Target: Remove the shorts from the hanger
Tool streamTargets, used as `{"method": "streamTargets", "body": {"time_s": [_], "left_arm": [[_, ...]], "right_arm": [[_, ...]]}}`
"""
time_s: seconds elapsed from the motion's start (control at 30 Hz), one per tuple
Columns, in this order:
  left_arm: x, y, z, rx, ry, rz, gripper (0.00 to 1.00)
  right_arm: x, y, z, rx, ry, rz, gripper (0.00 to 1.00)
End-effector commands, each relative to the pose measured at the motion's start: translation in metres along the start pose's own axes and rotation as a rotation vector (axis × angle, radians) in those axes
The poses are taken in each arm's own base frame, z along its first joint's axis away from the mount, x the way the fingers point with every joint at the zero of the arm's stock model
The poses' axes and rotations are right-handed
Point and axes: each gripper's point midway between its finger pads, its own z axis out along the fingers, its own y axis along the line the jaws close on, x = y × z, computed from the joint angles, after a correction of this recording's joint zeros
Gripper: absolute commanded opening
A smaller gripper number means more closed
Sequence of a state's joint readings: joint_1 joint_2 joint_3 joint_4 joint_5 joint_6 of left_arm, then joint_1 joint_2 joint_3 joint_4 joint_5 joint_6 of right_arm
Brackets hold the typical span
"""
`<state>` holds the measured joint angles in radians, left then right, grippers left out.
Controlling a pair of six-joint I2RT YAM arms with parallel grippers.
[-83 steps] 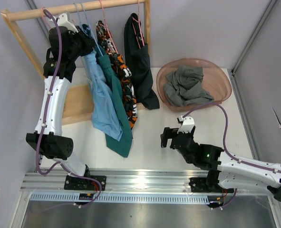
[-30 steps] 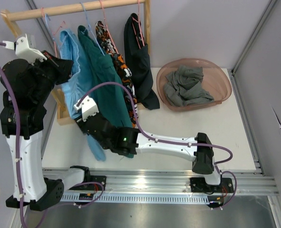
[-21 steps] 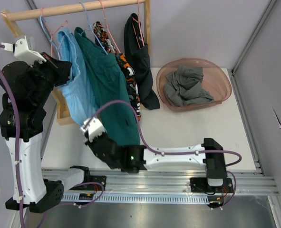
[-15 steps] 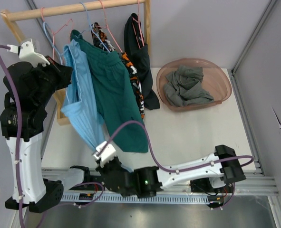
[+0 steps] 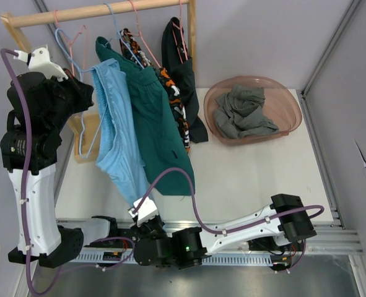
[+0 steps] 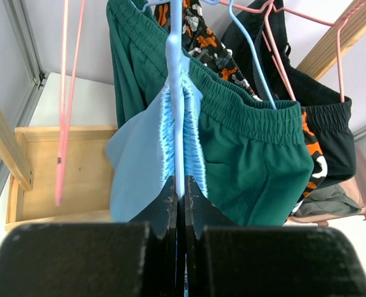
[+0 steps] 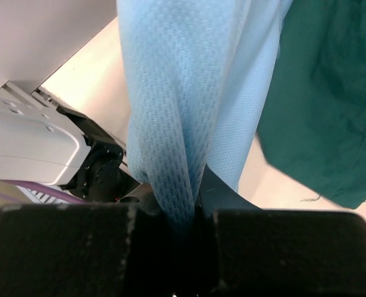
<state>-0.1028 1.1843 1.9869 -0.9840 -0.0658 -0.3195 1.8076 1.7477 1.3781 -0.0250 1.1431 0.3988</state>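
The light blue shorts (image 5: 117,139) hang stretched from a blue hanger (image 6: 176,74), pulled away from the wooden rail (image 5: 90,12). My left gripper (image 6: 178,193) is shut on that hanger's wire just below the waistband, seen at the upper left (image 5: 85,93) in the top view. My right gripper (image 7: 184,209) is shut on the lower hem of the light blue shorts, near the table's front edge (image 5: 138,203). Dark teal shorts (image 5: 161,124), patterned shorts (image 5: 172,93) and black shorts (image 5: 183,68) hang on the rail. Grey shorts (image 5: 241,111) lie in the bowl.
A pink-brown bowl (image 5: 292,105) stands at the back right. An empty pink hanger (image 6: 64,93) hangs left of the shorts. The rack's wooden base (image 6: 65,167) lies under the rail. The left arm's base (image 7: 40,148) is close beside my right gripper.
The right gripper closed on the light blue shorts' hem and drew it toward the near edge. The left gripper, still shut on the hanger, pulled it well away from the rail.
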Motion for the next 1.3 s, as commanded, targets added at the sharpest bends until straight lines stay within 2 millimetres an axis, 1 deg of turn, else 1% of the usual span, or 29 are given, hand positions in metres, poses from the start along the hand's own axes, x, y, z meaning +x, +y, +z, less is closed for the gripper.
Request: {"method": "streamTargets", "body": {"time_s": [0.0, 0.03, 0.1, 0.17, 0.2, 0.27, 0.3, 0.33, 0.37, 0.4, 0.43, 0.53, 0.63, 0.67, 0.73, 0.77, 0.8, 0.83, 0.87, 0.9, 0.97, 1.0, 1.03, 1.07, 1.1, 1.13, 1.17, 1.2, 1.27], "left_arm": [[-0.078, -0.019, -0.024, 0.077, -0.299, -0.019, 0.0], [-0.071, -0.021, -0.021, 0.088, -0.273, -0.027, 0.0], [-0.065, -0.024, -0.036, 0.116, -0.268, -0.048, 0.0], [-0.044, -0.023, -0.039, 0.133, -0.222, -0.061, 0.0], [-0.035, -0.02, -0.037, 0.125, -0.199, -0.059, 0.0], [-0.011, -0.012, -0.04, 0.095, -0.121, -0.056, 0.0], [-0.003, -0.007, -0.043, 0.08, -0.108, -0.066, 0.0], [-0.002, -0.004, -0.048, 0.073, -0.12, -0.067, 0.0], [0.017, 0.002, -0.041, 0.057, -0.081, -0.06, 0.0], [0.017, 0.003, -0.051, 0.059, -0.098, -0.052, 0.0], [0.022, 0.006, -0.052, 0.05, -0.082, -0.05, 0.0], [0.033, 0.001, -0.054, 0.085, -0.051, -0.052, 0.0], [0.034, -0.01, -0.061, 0.136, -0.031, -0.076, 0.0], [0.032, -0.012, -0.063, 0.138, -0.032, -0.086, 0.0], [0.029, -0.014, -0.065, 0.14, -0.028, -0.1, 0.0], [0.027, -0.016, -0.064, 0.146, -0.026, -0.101, 0.0], [0.033, -0.015, -0.063, 0.139, 0.005, -0.111, 0.0], [0.022, -0.02, -0.071, 0.151, -0.019, -0.12, 0.0], [0.023, -0.024, -0.068, 0.167, -0.001, -0.127, 0.0], [0.019, -0.031, -0.072, 0.199, -0.001, -0.138, 0.0], [0.012, -0.034, -0.068, 0.203, -0.015, -0.136, 0.0], [0.01, -0.032, -0.064, 0.194, -0.024, -0.112, 0.0], [0.007, -0.028, -0.06, 0.17, -0.035, -0.099, 0.0], [0.002, -0.027, -0.056, 0.158, -0.046, -0.073, 0.0], [0.0, -0.023, -0.053, 0.133, -0.056, -0.063, 0.0], [-0.003, -0.016, -0.048, 0.092, -0.07, -0.056, 0.0], [-0.005, -0.014, -0.043, 0.079, -0.072, -0.038, 0.0], [-0.008, -0.013, -0.042, 0.073, -0.084, -0.033, 0.0], [-0.008, -0.012, -0.036, 0.066, -0.09, -0.028, 0.0]], "right_arm": [[-0.005, 0.01, 0.005, -0.022, -0.023, 0.002, 0.0], [-0.012, 0.009, 0.011, -0.021, -0.036, 0.002, 0.0], [-0.047, 0.005, 0.034, -0.021, -0.088, 0.035, 0.0], [-0.075, 0.001, 0.054, -0.035, -0.126, -0.007, 0.0], [-0.11, -0.012, 0.073, -0.005, -0.169, 0.027, 0.0], [-0.134, -0.019, 0.097, -0.012, -0.187, 0.004, 0.0], [-0.177, -0.038, 0.113, 0.019, -0.239, 0.062, 0.0], [-0.192, -0.045, 0.122, 0.024, -0.252, 0.071, 0.0], [-0.191, -0.048, 0.136, 0.017, -0.233, 0.044, 0.0], [-0.201, -0.056, 0.145, 0.026, -0.243, 0.05, 0.0], [-0.23, -0.077, 0.153, 0.056, -0.281, 0.081, 0.0], [-0.23, -0.101, 0.174, 0.094, -0.238, 0.06, 0.0], [-0.227, -0.113, 0.173, 0.107, -0.225, 0.08, 0.0], [-0.202, -0.116, 0.178, 0.104, -0.185, 0.063, 0.0], [-0.197, -0.122, 0.169, 0.092, -0.179, 0.111, 0.0], [-0.17, -0.126, 0.171, 0.097, -0.129, 0.094, 0.0], [-0.172, -0.128, 0.162, 0.086, -0.13, 0.118, 0.0], [-0.166, -0.127, 0.16, 0.072, -0.125, 0.142, 0.0], [-0.158, -0.126, 0.157, 0.058, -0.109, 0.142, 0.0], [-0.138, -0.125, 0.155, 0.055, -0.074, 0.126, 0.0], [-0.134, -0.123, 0.139, 0.041, -0.051, 0.143, 0.0], [-0.119, -0.111, 0.125, 0.014, -0.024, 0.12, 0.0], [-0.131, -0.107, 0.107, -0.006, -0.055, 0.131, 0.0], [-0.132, -0.095, 0.083, -0.008, -0.078, 0.094, 0.0], [-0.122, -0.097, 0.07, 0.009, -0.078, 0.055, 0.0], [-0.151, -0.108, 0.049, 0.056, -0.156, 0.101, 0.0], [-0.16, -0.113, 0.038, 0.069, -0.176, 0.085, 0.0], [-0.172, -0.121, 0.032, 0.077, -0.191, 0.104, 0.0], [-0.218, -0.146, 0.016, 0.084, -0.228, 0.141, 0.0]]}}
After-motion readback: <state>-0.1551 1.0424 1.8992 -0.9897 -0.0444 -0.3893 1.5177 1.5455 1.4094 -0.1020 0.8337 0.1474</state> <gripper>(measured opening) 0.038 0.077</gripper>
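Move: The blue shorts hang stretched from the bare end of the left hand's blue hanger to the right hand's fingers, which already grip the hem. Their waistband, on the hanger's far arm, lies about 30 cm ahead of the right hand, 6 left and 20 up; the green shorts' middle is some 22 cm ahead, 3 right and 8 up. From the left hand that waistband is roughly 11 cm ahead, 4 right and 4 down, with a bare pink hanger 9 ahead, 4 left. The blue shorts are worked off by their hem: the right hand, keeping its pinch, throws it forward and up (about 26 cm out, 18 up) towards the hanger, then drops steeply and whips back some 15 cm, rising a little at the end. The left keeps the blue hanger pinched and draws it back about 6 cm, dipping and rising again, then eases forward slightly. ##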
